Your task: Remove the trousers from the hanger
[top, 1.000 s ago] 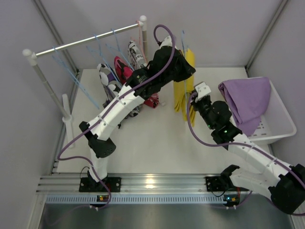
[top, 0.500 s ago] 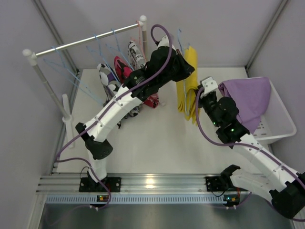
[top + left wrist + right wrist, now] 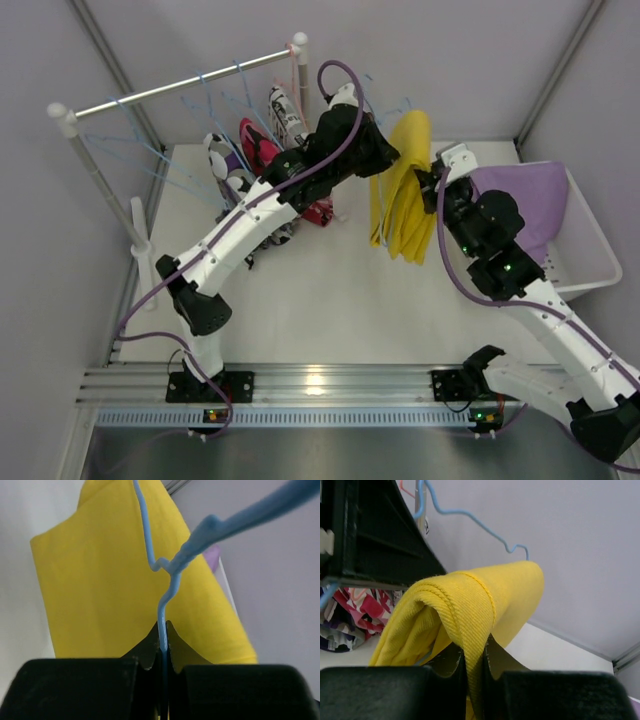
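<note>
The yellow trousers (image 3: 405, 190) hang over a blue wire hanger (image 3: 161, 565) held off the rail. My left gripper (image 3: 385, 148) is shut on the hanger's wire, seen between its jaws in the left wrist view (image 3: 162, 652). My right gripper (image 3: 432, 180) is shut on a fold of the yellow trousers (image 3: 470, 605) and pulls them up. The lilac-purple trousers (image 3: 525, 205) lie in the white basket (image 3: 590, 265). The black-and-white pair (image 3: 222, 165) and the pink-red print pairs (image 3: 262, 145) hang on the rack behind the left arm.
The clothes rail (image 3: 180, 85) with several blue hangers stands at the back left on a white post (image 3: 100, 185). The white basket is at the right edge. Grey walls close in behind and at both sides.
My right gripper has risen, lifting the yellow trousers. The left gripper has held the hanger nearly still.
</note>
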`<action>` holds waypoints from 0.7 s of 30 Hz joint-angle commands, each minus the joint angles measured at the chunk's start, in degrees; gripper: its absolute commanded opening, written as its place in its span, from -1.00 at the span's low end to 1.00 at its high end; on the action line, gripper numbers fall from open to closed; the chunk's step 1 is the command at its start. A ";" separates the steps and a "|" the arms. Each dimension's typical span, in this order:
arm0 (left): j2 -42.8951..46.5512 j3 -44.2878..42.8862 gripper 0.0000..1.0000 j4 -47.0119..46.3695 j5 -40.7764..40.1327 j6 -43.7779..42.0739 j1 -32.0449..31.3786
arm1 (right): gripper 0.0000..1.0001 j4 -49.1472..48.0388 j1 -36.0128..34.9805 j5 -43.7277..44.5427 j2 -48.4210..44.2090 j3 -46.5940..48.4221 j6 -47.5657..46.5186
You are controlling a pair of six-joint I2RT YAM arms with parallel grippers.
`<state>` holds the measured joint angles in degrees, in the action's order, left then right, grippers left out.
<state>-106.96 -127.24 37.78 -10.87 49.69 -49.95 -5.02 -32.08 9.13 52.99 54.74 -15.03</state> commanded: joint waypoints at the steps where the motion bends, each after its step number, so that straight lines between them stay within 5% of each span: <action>1: 3.07 1.55 -1.00 -3.33 0.59 -0.91 1.44 | -1.00 -8.61 0.79 -1.13 -3.25 8.88 1.31; 21: 3.16 12.81 -1.00 -2.45 1.12 -4.42 1.97 | -1.00 -9.75 0.79 7.74 -5.00 27.60 -4.21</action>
<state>-106.87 -114.93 36.62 -9.85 47.03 -47.83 -0.47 -32.08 13.47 50.65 76.20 -16.49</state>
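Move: My right fingers already pinch the yellow trousers, whose bulk hangs about 3 cm to their left, 1 cm back and 5 cm lower. The hanger's bar is some 5 cm to the left, 2 cm ahead and 3 cm lower. The white bin waits some 32 cm to the right, 3 cm ahead and 33 cm down. From my left hand, which grips the hanger, the trousers lie about 4 cm back, 4 cm right and 6 cm down. I pull the trousers up off the hanger: keeping my pinch, my right hand climbs about 17 cm, faster as it goes, and late on also swings back and to the right by some 5 cm each, its fingers tilting upward. Meanwhile my left hand, still shut on the hanger wire, eases a little forward, then draws the hanger down about 9 cm out of the trousers. ##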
